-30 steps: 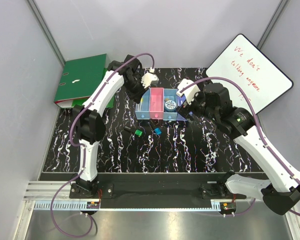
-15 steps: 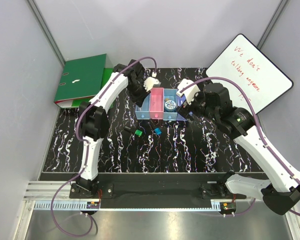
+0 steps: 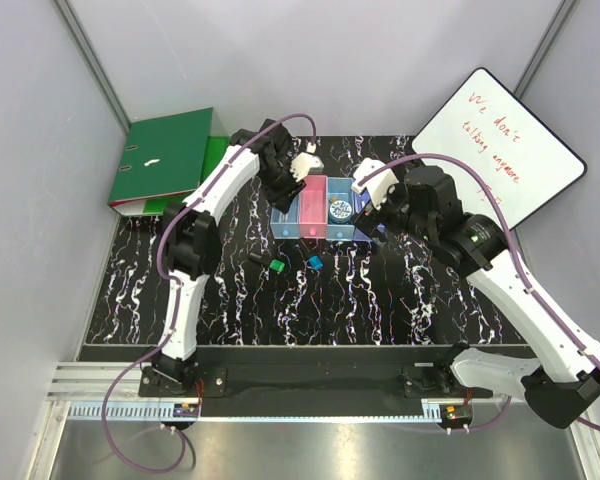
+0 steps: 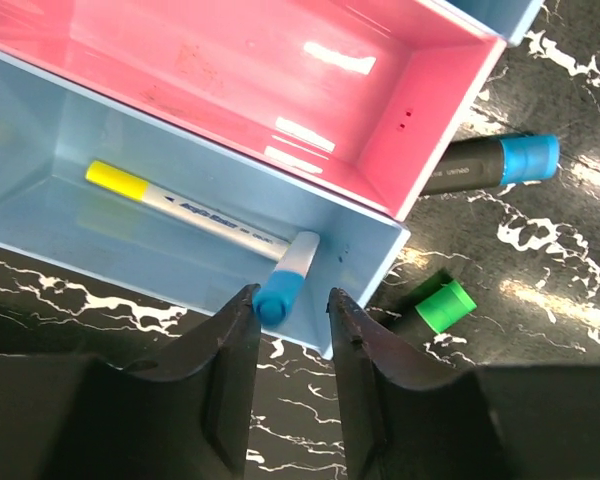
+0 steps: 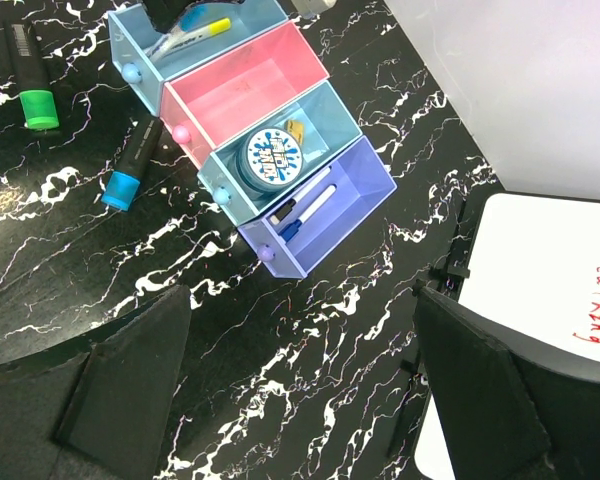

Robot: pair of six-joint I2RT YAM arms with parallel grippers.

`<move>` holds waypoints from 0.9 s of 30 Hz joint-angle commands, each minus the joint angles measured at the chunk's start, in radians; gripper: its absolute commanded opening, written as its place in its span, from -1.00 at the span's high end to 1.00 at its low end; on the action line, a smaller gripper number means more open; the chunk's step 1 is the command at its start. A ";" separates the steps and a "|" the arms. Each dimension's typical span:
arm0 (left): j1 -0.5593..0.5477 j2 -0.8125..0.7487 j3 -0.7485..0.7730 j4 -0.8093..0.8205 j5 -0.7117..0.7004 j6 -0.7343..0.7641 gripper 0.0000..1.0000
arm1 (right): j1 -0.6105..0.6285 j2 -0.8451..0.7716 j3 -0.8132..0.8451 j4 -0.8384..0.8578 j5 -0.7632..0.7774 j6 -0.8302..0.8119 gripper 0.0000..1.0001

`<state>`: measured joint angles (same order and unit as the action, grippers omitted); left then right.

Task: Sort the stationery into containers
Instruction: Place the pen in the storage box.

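Note:
The containers (image 5: 332, 207) are four joined bins: light blue (image 4: 40, 190), pink (image 4: 435, 110), blue, purple. A yellow-capped marker (image 4: 170, 200) lies in the light blue bin. A white marker with a blue cap (image 4: 280, 290) leans over that bin's end wall, its cap between the fingers of my left gripper (image 4: 291, 297). The jaws stand slightly apart, with a gap on the cap's right side. A round tin with a blue-and-white lid sits in the blue bin and two markers (image 5: 305, 208) lie in the purple one. My right gripper (image 5: 298, 300) hangs wide open over the mat beside the purple bin, holding nothing.
On the mat near the bins lie a black marker with a blue cap (image 4: 490, 165) and one with a green cap (image 4: 442, 305). Green ring binders (image 3: 165, 160) sit at the back left. A whiteboard (image 3: 500, 145) leans at the back right.
My left arm came down over the light blue bin and its jaws have parted from the blue-capped marker. The right arm has not moved.

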<state>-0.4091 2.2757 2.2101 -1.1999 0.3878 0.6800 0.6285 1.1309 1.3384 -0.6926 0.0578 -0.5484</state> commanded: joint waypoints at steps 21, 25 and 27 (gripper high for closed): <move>-0.046 -0.490 -0.422 0.267 -0.004 0.269 0.26 | 0.008 0.055 -0.038 -0.090 -0.263 0.111 -1.00; -0.086 -0.611 -0.732 0.276 -0.069 0.499 0.28 | 0.008 0.063 -0.038 -0.041 -0.202 0.064 -0.99; -0.114 -0.631 -0.803 0.276 -0.102 0.583 0.31 | 0.008 0.064 -0.019 -0.041 -0.176 0.045 -0.99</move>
<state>-0.4778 1.6535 1.5711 -0.9291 0.3481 0.9997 0.6300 1.1999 1.2934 -0.7567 -0.1337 -0.4732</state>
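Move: The pen just released stands slanting in the left light-blue compartment of the storage box, blue end at the left fingertips, its middle some 5 cm below and 2 cm right. The yellow-capped pen lies about 4 cm ahead and 2 cm right, 8 cm down. The green-capped marker sits roughly 11 cm back, 4 cm left; the blue-capped marker 10 cm back, 6 cm right. From the right hand the released pen is about 3 cm ahead, 17 cm left, far below. The blue end of the pen comes free of the left fingers, which stay part-open: the left hand eases about 3.5 cm forward along the compartment, then swings up some 8 cm and back over 10 cm towards the near-left, out past the box's near end, its fingertips tilting forward and the hand turning clockwise, each by about 20 degrees. The right hand, empty and wide open, sinks about 5 cm, drifting left and tipping further down. ##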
